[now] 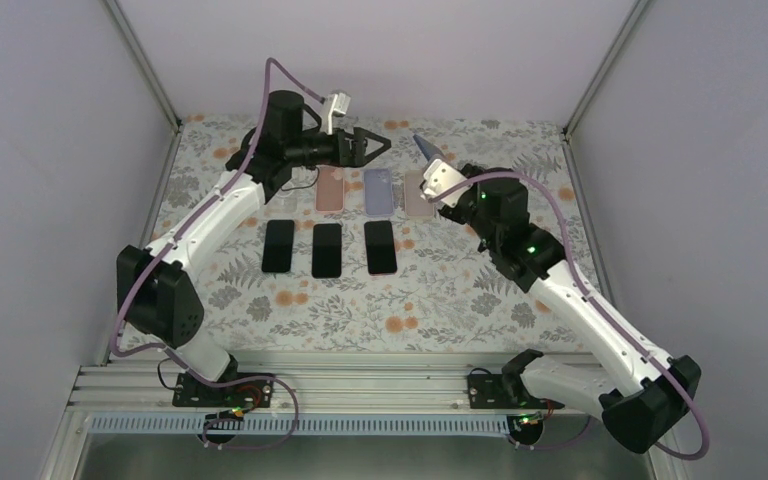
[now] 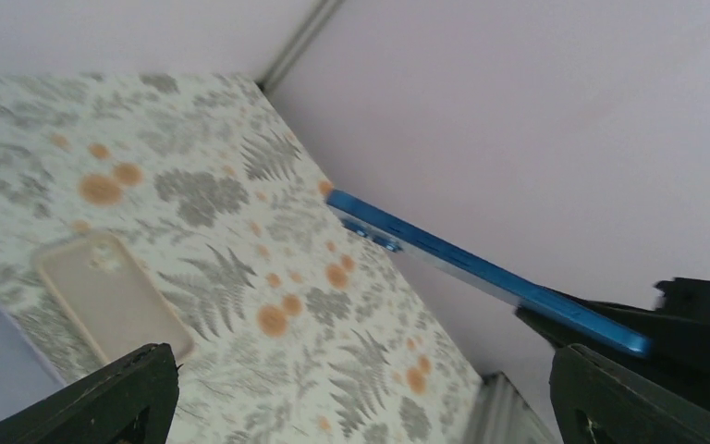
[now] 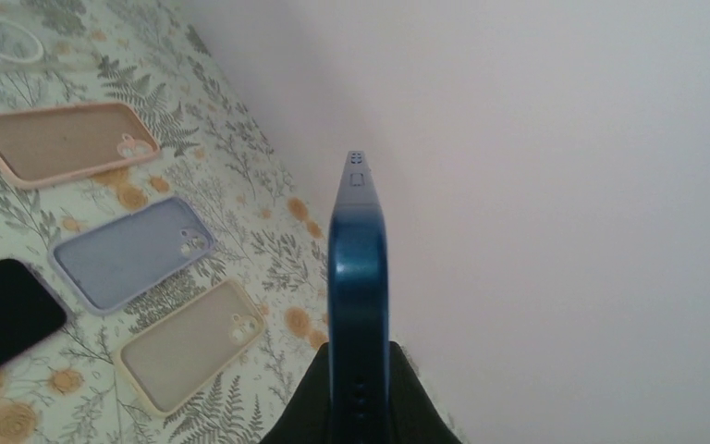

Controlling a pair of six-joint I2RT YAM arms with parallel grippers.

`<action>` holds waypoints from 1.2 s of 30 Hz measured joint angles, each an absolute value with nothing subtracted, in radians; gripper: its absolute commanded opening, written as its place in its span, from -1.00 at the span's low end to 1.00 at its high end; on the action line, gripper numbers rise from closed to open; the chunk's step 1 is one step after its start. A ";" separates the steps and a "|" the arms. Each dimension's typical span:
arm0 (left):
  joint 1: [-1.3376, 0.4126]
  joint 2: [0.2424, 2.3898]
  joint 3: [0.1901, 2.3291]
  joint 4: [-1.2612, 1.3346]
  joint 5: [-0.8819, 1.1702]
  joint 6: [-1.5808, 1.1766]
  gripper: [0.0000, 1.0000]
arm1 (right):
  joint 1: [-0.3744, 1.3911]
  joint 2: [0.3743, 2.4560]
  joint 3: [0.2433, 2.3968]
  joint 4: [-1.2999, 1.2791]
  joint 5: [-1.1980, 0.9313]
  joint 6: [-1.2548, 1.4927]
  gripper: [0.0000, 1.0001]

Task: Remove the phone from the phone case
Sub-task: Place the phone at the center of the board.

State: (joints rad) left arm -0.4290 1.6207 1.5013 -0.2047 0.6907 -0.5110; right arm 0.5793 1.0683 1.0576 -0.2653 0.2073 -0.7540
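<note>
A phone in a dark blue phone case is held edge-up in the air over the back right of the table. My right gripper is shut on its lower end, one black finger on each flat face. The case's far end looks narrower, with small holes in the edge. In the left wrist view the same blue edge runs slantwise to the right gripper's fingers. My left gripper hovers just left of the phone, open, with nothing between its fingers.
Four empty cases lie in a row on the floral table: clear, pink, lavender, beige. Three black phones lie in a row in front of them. The white back and side walls stand close behind the raised phone.
</note>
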 measured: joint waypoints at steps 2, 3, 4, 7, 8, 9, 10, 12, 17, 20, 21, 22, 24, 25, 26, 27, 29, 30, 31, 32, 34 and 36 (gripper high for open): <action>-0.424 1.621 1.474 -0.180 0.747 -0.550 1.00 | 0.607 1.071 1.023 -0.224 0.251 -0.792 -0.92; -0.421 1.621 1.461 -0.164 0.773 -0.573 1.00 | 0.624 1.073 1.002 -0.199 0.277 -0.815 -0.92; -0.418 1.621 1.450 -0.147 0.795 -0.596 1.00 | 0.638 1.077 0.985 -0.181 0.296 -0.836 -0.92; -0.412 1.623 1.424 -0.080 0.860 -0.675 1.00 | 0.682 1.090 0.933 -0.119 0.356 -0.897 -0.92; -0.412 1.626 1.420 -0.057 0.877 -0.699 1.00 | 0.697 1.095 0.913 -0.094 0.378 -0.921 -0.92; -0.411 1.630 1.419 -0.039 0.890 -0.718 1.00 | 0.709 1.100 0.896 -0.071 0.396 -0.945 -0.92; -0.411 1.635 1.417 -0.021 0.902 -0.738 1.00 | 0.722 1.105 0.878 -0.047 0.414 -0.970 -0.92; -0.412 1.646 1.414 0.012 0.921 -0.774 1.00 | 0.742 1.114 0.849 -0.001 0.448 -1.012 -0.92; -0.418 1.681 1.383 0.071 0.941 -0.854 0.96 | 0.789 1.140 0.801 0.115 0.519 -1.113 -0.92; -0.424 1.701 1.370 0.081 0.945 -0.885 0.91 | 0.807 1.149 0.786 0.184 0.551 -1.162 -0.92; -0.426 1.709 1.370 0.083 0.947 -0.895 0.89 | 0.812 1.150 0.782 0.202 0.561 -1.178 -0.92; -0.429 1.714 1.370 0.088 0.947 -0.900 0.84 | 0.818 1.151 0.773 0.231 0.571 -1.196 -0.92; -0.438 1.728 1.370 0.093 0.948 -0.910 0.71 | 0.829 1.151 0.752 0.283 0.585 -1.233 -0.92; -0.444 1.736 1.370 0.096 0.951 -0.914 0.63 | 0.836 1.151 0.731 0.324 0.592 -1.258 -0.92; -0.449 1.743 1.370 0.098 0.954 -0.921 0.57 | 0.841 1.151 0.714 0.350 0.598 -1.279 -0.92; -0.454 1.749 1.370 0.102 0.957 -0.928 0.50 | 0.847 1.153 0.693 0.381 0.603 -1.302 -0.92; -0.463 1.765 1.370 0.112 0.963 -0.938 0.32 | 0.859 1.159 0.655 0.432 0.616 -1.346 -0.92; -0.466 1.771 1.370 0.116 0.966 -0.945 0.23 | 0.863 1.163 0.643 0.447 0.618 -1.364 -0.92; -0.467 1.774 1.370 0.123 0.970 -0.955 0.17 | 0.865 1.167 0.632 0.465 0.620 -1.385 -0.92; -0.469 1.778 1.370 0.132 0.975 -0.960 0.11 | 0.869 1.169 0.623 0.480 0.623 -1.399 -0.92; -0.470 1.781 1.370 0.143 0.981 -0.973 0.03 | 0.872 1.170 0.607 0.523 0.628 -1.433 -0.92; -0.472 1.783 1.371 0.153 0.986 -0.982 -0.01 | 0.877 1.170 0.593 0.566 0.634 -1.463 -0.92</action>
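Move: The blue phone, held at its lower end by the right hand, has its middle about 11 cm to the left hand's right, 1 cm nearer the base and 2 cm lower. On the table about 31 cm below, the lavender case lies 9 cm ahead and 2 cm right of the left hand, with the beige case 10 cm right of the lavender one. From the right hand, the open left gripper is 6 cm ahead, 13 cm left, about level. The blue phone, still pinched in the right hand, is lowered about 6 cm and carried some 4 cm left towards the left gripper while that wrist rolls its left side down and tips its fingers up, about 40 degrees in all. The left hand sinks about 6 cm and goes 5 cm right to meet it, turning its wrist some 30 degrees, its fingers closing to half open astride the phone's near long edge. ##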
